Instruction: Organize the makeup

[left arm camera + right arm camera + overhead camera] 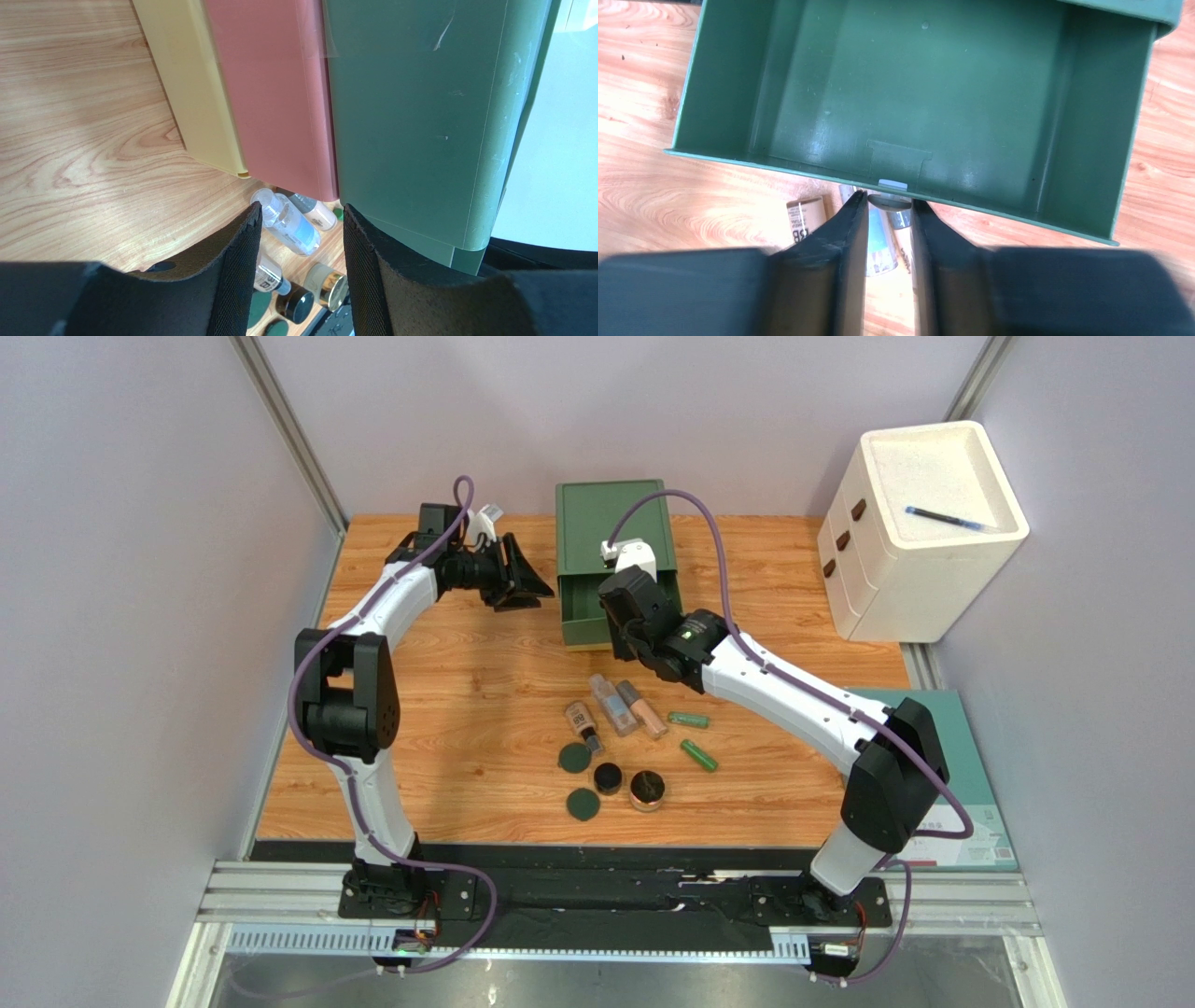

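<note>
The makeup lies loose on the wood in front of the drawer box [617, 532]: clear and beige tubes [613, 704], two green tubes [687, 718], dark green discs [574, 756], a black jar [608, 779] and a gold-rimmed compact [647, 788]. The green drawer [738, 84] is pulled out and holds nothing. My right gripper [888, 206] is opening its jaws at the drawer's grey handle [891, 201], above a clear bottle [882, 245]. My left gripper [300, 217] hangs open and empty left of the box, with a clear bottle [291, 224] and the compact [330, 285] seen beyond it.
The box's red [281, 91] and yellow [189, 84] parts show in the left wrist view. A white drawer cabinet [919, 546] with a blue pen [951, 517] on top stands at the back right. A teal mat [968, 784] lies at the right edge.
</note>
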You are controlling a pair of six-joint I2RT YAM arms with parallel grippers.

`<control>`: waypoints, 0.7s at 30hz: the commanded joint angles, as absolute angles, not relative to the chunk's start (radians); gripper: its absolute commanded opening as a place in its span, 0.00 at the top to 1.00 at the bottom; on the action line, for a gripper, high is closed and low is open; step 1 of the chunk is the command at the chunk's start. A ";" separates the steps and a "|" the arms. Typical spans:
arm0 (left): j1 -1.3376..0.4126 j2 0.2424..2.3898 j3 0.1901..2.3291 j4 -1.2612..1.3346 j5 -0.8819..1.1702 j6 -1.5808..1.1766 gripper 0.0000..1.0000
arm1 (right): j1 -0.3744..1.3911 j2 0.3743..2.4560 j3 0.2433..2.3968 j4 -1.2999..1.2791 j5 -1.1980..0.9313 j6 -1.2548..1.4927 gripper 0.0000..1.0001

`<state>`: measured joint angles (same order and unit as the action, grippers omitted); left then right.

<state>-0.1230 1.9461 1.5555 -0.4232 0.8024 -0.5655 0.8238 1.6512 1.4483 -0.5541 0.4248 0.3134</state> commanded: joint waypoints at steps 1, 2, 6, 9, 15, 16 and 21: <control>-0.121 1.908 1.563 -0.414 0.815 -0.543 0.47 | 0.833 1.618 1.454 -0.584 0.410 0.321 0.49; -0.121 1.908 1.563 -0.414 0.815 -0.543 0.47 | 0.833 1.617 1.454 -0.586 0.410 0.318 0.43; -0.121 1.908 1.563 -0.419 0.813 -0.540 0.47 | 0.834 1.594 1.448 -0.594 0.397 0.304 0.25; -0.121 1.907 1.562 -0.422 0.811 -0.535 0.47 | 0.836 1.562 1.425 -0.618 0.371 0.281 0.22; -0.121 1.905 1.560 -0.429 0.805 -0.523 0.47 | 0.868 1.473 1.324 -0.698 0.294 0.184 0.21; -0.121 1.905 1.559 -0.430 0.802 -0.523 0.47 | 0.883 1.462 1.306 -0.710 0.282 0.176 0.21; -0.121 1.913 1.549 -0.436 0.801 -0.511 0.47 | 0.913 1.408 1.198 -0.752 0.189 0.167 0.22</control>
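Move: The right fingers are still around the knob of the opened green top drawer, which is right at the hand point. On the table some 13 cm below, the clear bottle lies almost directly underneath, about 1 cm to the left, and the concealer tube 3 cm right and 1 cm back. The gold-rimmed jar is roughly 14 cm back and 4 cm right. From the left hand, the knob is about 8 cm back, 12 cm right, near level. Back towards its base, slowly at first and then faster, the right hand withdraws about 8 cm after its fingers spread wide and let go of the drawer knob. It drifts a little right and dips late on, heading over the bottles towards the gold-rimmed jar while turning some 15 degrees counter-clockwise and tipping further down. ##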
